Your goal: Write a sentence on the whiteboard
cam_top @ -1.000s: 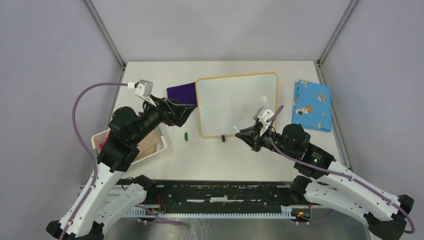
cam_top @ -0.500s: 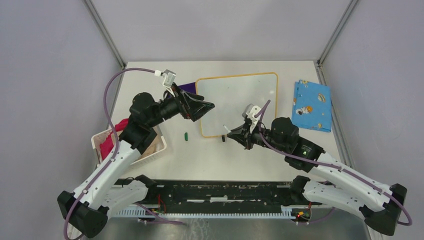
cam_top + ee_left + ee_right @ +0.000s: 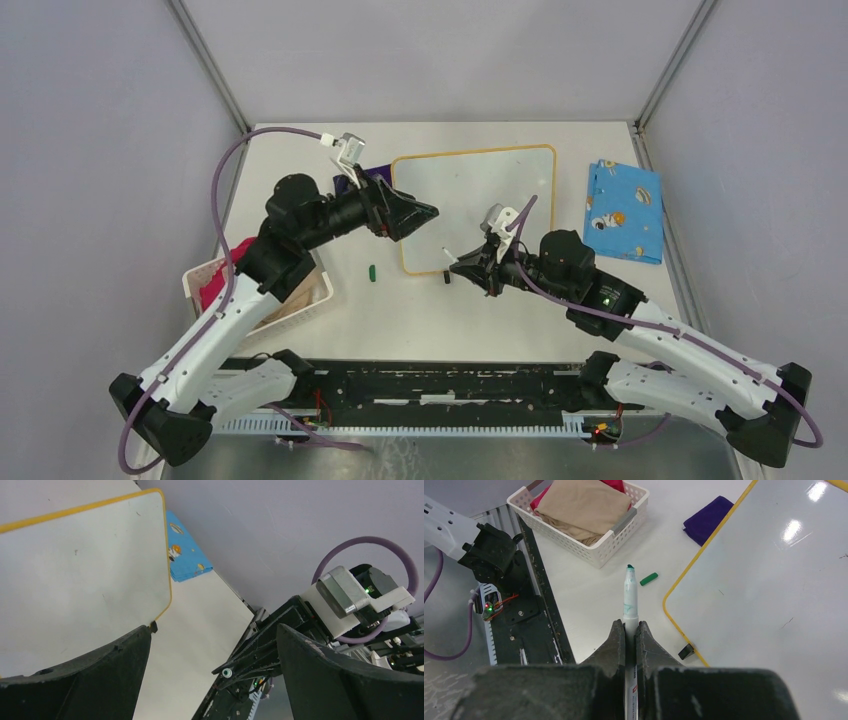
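Observation:
The whiteboard (image 3: 480,200), white with a thin orange frame, lies flat at mid-table. The sentence is not in view; the board's face shows only faint specks (image 3: 85,570). My right gripper (image 3: 462,262) is shut on a white marker (image 3: 630,600), uncapped, its green tip pointing left just off the board's front-left corner (image 3: 774,580). Its jaws press on the barrel (image 3: 630,627). My left gripper (image 3: 428,220) hangs open above the board's left edge, nothing between its fingers (image 3: 75,680). In the left wrist view the marker's tip (image 3: 227,672) faces the camera.
A green marker cap (image 3: 371,271) lies on the table left of the board. A purple cloth (image 3: 350,180) shows behind my left arm. A white basket (image 3: 322,290) of cloths sits front left. A blue patterned cloth (image 3: 622,210) lies right of the board.
My left arm has swung right, bringing its open gripper from beside the purple cloth to over the board's left edge. My right gripper has carried the marker a little leftward.

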Robot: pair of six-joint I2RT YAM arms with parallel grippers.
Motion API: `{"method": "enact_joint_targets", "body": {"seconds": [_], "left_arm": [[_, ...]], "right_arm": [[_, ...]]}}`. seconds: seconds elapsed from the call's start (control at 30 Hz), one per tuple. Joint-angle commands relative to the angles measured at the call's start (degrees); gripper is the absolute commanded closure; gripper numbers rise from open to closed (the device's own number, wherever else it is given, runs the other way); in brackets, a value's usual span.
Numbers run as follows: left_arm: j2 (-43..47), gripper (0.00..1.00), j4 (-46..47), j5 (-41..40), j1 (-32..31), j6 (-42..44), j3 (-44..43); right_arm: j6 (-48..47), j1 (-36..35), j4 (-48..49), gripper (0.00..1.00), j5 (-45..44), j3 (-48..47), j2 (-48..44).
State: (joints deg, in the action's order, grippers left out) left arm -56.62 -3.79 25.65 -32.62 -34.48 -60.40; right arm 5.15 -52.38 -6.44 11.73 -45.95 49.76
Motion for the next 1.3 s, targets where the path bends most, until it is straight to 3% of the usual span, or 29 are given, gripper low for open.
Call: {"method": "enact_joint_targets", "body": {"seconds": [0.0,0.13,0.3,0.57,0.83,1.07,1.27], "left_arm": [[-0.1,0.00,-3.5,-0.9,-2.7,2.3,-2.0],[0.4,0.00,-0.2,2.9,-2.7,6.5,1.8],[3.6,0.00,10.0,7.0,-2.8,1.2,7.9],[2.1,0.01,4.5,22.5,-2.8,6.5,5.1],[1.7,0.22,0.3,29.2,-2.9,8.6,4.8],[1.0,0.43,-2.7,28.1,-2.9,9.9,3.2],[1.0,0.52,-2.8,27.8,-3.0,9.8,2.2]], "right_arm": [[0.2,0.0,4.2,1.00,0.9,-1.9,-0.1],[0.3,0.0,4.4,1.00,1.3,-2.5,0.5],[0.7,0.0,3.9,1.00,2.9,-2.9,0.5],[0.3,0.0,1.9,1.00,9.3,-5.4,1.2],[2.0,0.0,2.2,1.00,15.5,-7.7,2.8],[3.0,0.0,2.2,1.00,16.3,-8.4,3.8],[3.1,0.0,2.1,1.00,16.3,-8.4,4.1]]}}
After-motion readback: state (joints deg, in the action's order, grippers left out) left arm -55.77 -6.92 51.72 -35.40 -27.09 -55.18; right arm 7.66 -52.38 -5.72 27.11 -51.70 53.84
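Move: The open left hand goes for the bare tip end of the marker; the marker's middle is about 10 cm to its right, 7 cm back and 9 cm lower. From the right hand, which holds the marker, the left gripper is some 10 cm left, 7 cm ahead and 9 cm up. The whiteboard's middle lies about 24 cm ahead of the right hand, 3 cm right and 24 cm below; the green cap 9 cm ahead, 21 cm left and 24 cm below. The empty left hand sinks about 5 cm and then sweeps back towards the robot, some 9 cm in all with a slight shift right, swinging its fingers about 30 degrees clockwise until they point across at the marker, then stops and narrows them from wide open to half open either side of the marker's tip. Meanwhile the right hand keeps its shut grip on the marker and brings it back, up and left by about 3 cm each way to meet the left hand, turning some 15 degrees counter-clockwise. ##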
